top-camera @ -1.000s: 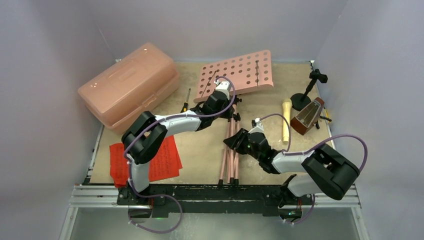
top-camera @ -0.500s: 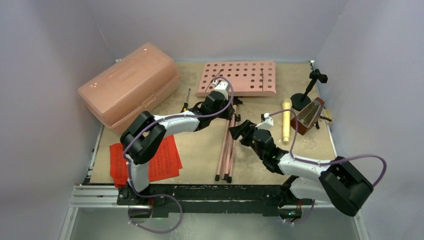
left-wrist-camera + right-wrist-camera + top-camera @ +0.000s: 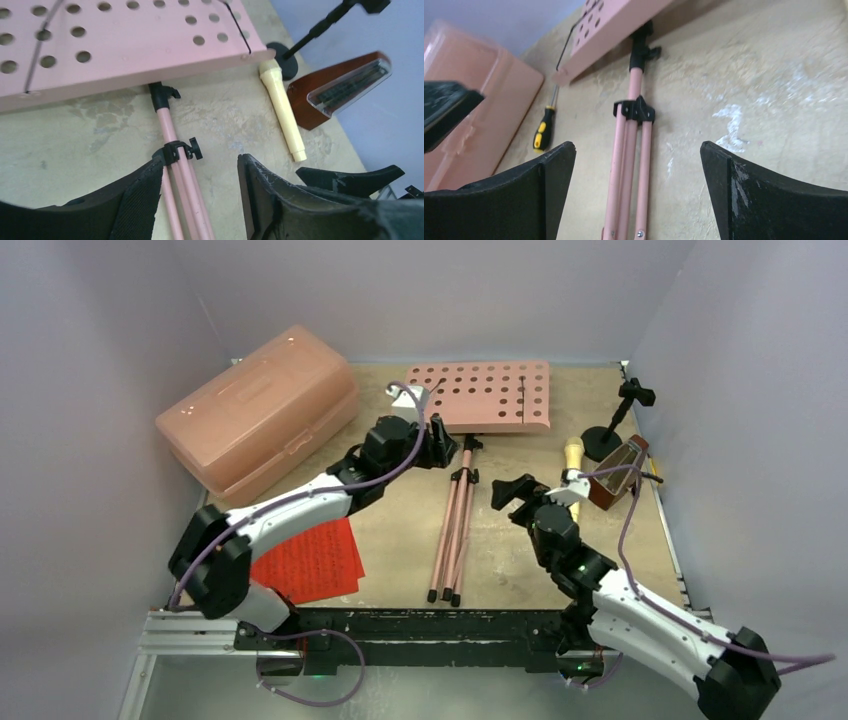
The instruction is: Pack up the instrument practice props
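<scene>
The pink music stand lies flat on the table, its perforated desk (image 3: 485, 395) at the back and its folded tripod legs (image 3: 453, 535) pointing toward me. My left gripper (image 3: 438, 447) (image 3: 200, 162) hovers open over the stand's tube (image 3: 167, 127) just below the desk, with the tube near its left finger and not gripped. My right gripper (image 3: 512, 490) (image 3: 638, 150) is wide open to the right of the legs (image 3: 626, 165). The cream microphone (image 3: 282, 102) and brown metronome (image 3: 615, 473) lie at the right. Red sheet-music pages (image 3: 315, 562) lie at the front left.
A large pink lidded box (image 3: 258, 412) stands shut at the back left. A yellow-and-black screwdriver (image 3: 543, 131) lies between the box and the stand. A small black microphone holder (image 3: 612, 422) stands at the back right, close to the wall.
The stand's desk dropped from tilted to flat and its legs came together. Both grippers opened and let go; the left drew back left and the right pulled away to the right.
</scene>
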Robot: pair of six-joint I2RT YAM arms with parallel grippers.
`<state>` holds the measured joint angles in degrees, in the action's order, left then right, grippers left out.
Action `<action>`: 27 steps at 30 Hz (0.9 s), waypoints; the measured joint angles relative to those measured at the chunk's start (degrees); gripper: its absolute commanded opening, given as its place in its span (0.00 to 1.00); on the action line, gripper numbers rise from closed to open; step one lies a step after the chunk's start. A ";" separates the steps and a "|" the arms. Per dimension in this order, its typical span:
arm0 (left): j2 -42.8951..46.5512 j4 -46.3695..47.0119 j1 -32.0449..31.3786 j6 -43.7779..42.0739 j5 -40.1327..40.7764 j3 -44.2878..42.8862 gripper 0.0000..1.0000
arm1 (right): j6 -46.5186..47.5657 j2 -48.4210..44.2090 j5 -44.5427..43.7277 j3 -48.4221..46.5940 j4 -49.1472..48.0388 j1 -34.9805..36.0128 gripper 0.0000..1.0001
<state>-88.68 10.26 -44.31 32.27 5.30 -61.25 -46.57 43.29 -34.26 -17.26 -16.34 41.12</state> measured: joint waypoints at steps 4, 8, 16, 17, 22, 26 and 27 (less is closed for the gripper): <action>8.20 -2.75 1.38 -0.85 3.23 2.27 0.71 | 2.84 -6.32 -4.59 -2.67 5.99 0.00 0.98; 16.24 -6.73 2.43 -2.08 8.31 3.91 0.86 | 6.38 -12.26 -8.57 -6.54 10.67 0.00 0.98; 31.87 -16.17 2.58 -5.11 19.82 4.00 0.97 | 14.49 -21.73 -14.40 -14.84 17.57 0.00 0.98; 33.86 -17.46 2.58 -5.55 21.09 3.98 0.97 | 15.67 -22.69 -15.08 -15.93 18.45 0.00 0.98; 42.38 -24.94 2.58 -8.33 26.64 3.45 0.99 | 21.00 -27.04 -18.84 -20.96 22.38 0.00 0.98; 47.54 -30.86 2.58 -11.19 30.40 1.90 0.99 | 25.49 -31.21 -21.16 -23.89 23.54 -0.04 0.98; 48.98 -32.87 2.58 -12.35 31.71 1.16 0.99 | 26.73 -32.30 -21.88 -24.30 23.54 -0.04 0.98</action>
<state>-39.70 -22.61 -41.74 19.92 37.01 -60.10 -19.84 10.98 -56.14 -41.56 7.20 41.08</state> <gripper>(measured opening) 0.993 0.977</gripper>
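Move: The folded music stand lies flat and free. Its leg collar, near the stand's middle, is about 6 cm ahead of the left hand, 4 cm to its right and 18 cm below. From the right hand the collar is some 12 cm ahead, 9 cm left and 15 cm down; the microphone is 13 cm ahead and 16 cm right. The red sheets lie about 30 cm left of the left hand and 9 cm back. The music stand is left behind as both empty hands draw off it, apart and upward. The left swings some 25 cm left towards the box side, climbing and pulling back while its half-open fingers spread wide and it turns counter-clockwise; the right, already wide open, rises about 20 cm, going right and back, and turns clockwise. Both tip their fingers upward. ##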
